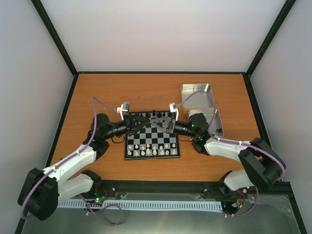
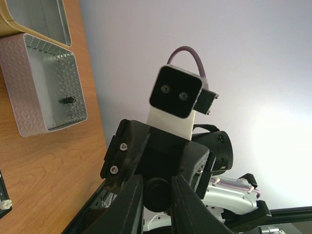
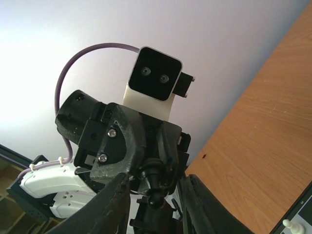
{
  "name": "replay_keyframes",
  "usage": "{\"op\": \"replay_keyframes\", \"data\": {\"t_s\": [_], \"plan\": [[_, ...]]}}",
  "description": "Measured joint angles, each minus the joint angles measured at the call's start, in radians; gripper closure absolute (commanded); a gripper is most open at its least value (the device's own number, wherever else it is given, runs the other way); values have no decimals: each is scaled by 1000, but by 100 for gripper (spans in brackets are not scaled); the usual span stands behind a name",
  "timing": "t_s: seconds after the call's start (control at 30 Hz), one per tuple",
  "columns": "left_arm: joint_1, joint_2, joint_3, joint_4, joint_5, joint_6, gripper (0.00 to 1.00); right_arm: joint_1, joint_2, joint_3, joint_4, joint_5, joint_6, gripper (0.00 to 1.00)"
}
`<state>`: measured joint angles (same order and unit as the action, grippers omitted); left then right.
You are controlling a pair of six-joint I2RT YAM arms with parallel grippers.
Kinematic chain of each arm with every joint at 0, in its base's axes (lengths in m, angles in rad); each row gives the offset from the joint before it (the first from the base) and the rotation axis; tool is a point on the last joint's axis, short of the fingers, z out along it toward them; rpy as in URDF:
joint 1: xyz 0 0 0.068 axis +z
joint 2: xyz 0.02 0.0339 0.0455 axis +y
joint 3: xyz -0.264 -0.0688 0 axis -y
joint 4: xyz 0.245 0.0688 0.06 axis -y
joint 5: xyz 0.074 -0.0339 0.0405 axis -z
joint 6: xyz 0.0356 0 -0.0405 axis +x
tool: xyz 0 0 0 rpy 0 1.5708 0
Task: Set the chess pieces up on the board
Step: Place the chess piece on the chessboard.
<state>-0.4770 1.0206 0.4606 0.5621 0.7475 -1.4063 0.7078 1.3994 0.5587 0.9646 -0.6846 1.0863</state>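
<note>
The board (image 1: 152, 141) lies in the middle of the table, with white pieces in its two near rows and a few black chess pieces (image 1: 156, 113) at its far edge. Both grippers meet tip to tip above the board's far half. My left gripper (image 2: 158, 207) (image 1: 148, 122) is shut on the base of a black pawn (image 2: 157, 194) (image 3: 157, 187), whose head points at my right gripper (image 3: 157, 214) (image 1: 159, 123). The right fingers (image 3: 113, 207) stand on either side of the pawn with gaps showing and are open.
Two silver tins sit at the right back, the open tin (image 1: 196, 91) and a textured tin (image 1: 208, 122) (image 2: 19, 83) holding a black piece (image 2: 68, 100). A white piece (image 3: 291, 225) shows at the board's corner.
</note>
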Motion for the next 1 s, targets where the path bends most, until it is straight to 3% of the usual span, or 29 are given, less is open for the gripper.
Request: {"op": "replay_keyframes", "data": {"t_s": [0.23, 0.37, 0.4, 0.53, 0.57, 0.67, 0.77, 1.0], "plan": [[0, 0, -3, 8, 0, -3, 92, 1, 18, 2, 18, -6, 14, 91], [0, 0, -8, 14, -3, -8, 91, 2, 17, 2, 18, -4, 20, 97], [0, 0, -8, 15, -3, -9, 88, 2, 14, 2, 16, -3, 22, 97], [0, -2, -8, 12, -14, 4, 49, 3, -10, 19, -59, 5, 9, 97], [0, -5, -7, -5, -23, 20, 46, 3, -18, 31, -96, 11, -3, 97], [0, -39, 10, -145, -89, 106, 36, 3, -35, 126, -334, 46, -87, 97], [0, -85, 65, -362, -249, 241, 30, 3, -21, 268, -628, 106, -212, 97], [0, -162, 202, -794, -743, 563, 29, 6, 229, 649, -1285, 355, -512, 97]]}}
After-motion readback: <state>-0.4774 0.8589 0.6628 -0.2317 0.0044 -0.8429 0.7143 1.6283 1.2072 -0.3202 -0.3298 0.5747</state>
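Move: The black pawn lies on its side in the left gripper's pads, its head about 1 cm to the hand's right, right at the hand point of the right gripper, whose fingers stand half open around it. The gap in the black pawn row is roughly 15 cm ahead of the right hand, hardly off to either side, 23 cm below; the black back row stands 3 cm beyond it. The white pieces lie straight beneath the right hand, some 24 cm down. Hold both hands still while you close the right gripper on the pawn, then open the left gripper wide and draw it away to the left and forward, about 10 cm left, turning counter-clockwise. Carry the pawn in the right gripper forward and down towards the black pawn row, some 8 cm each way, rolling the left-pointing fingers about 45 degrees downward. ##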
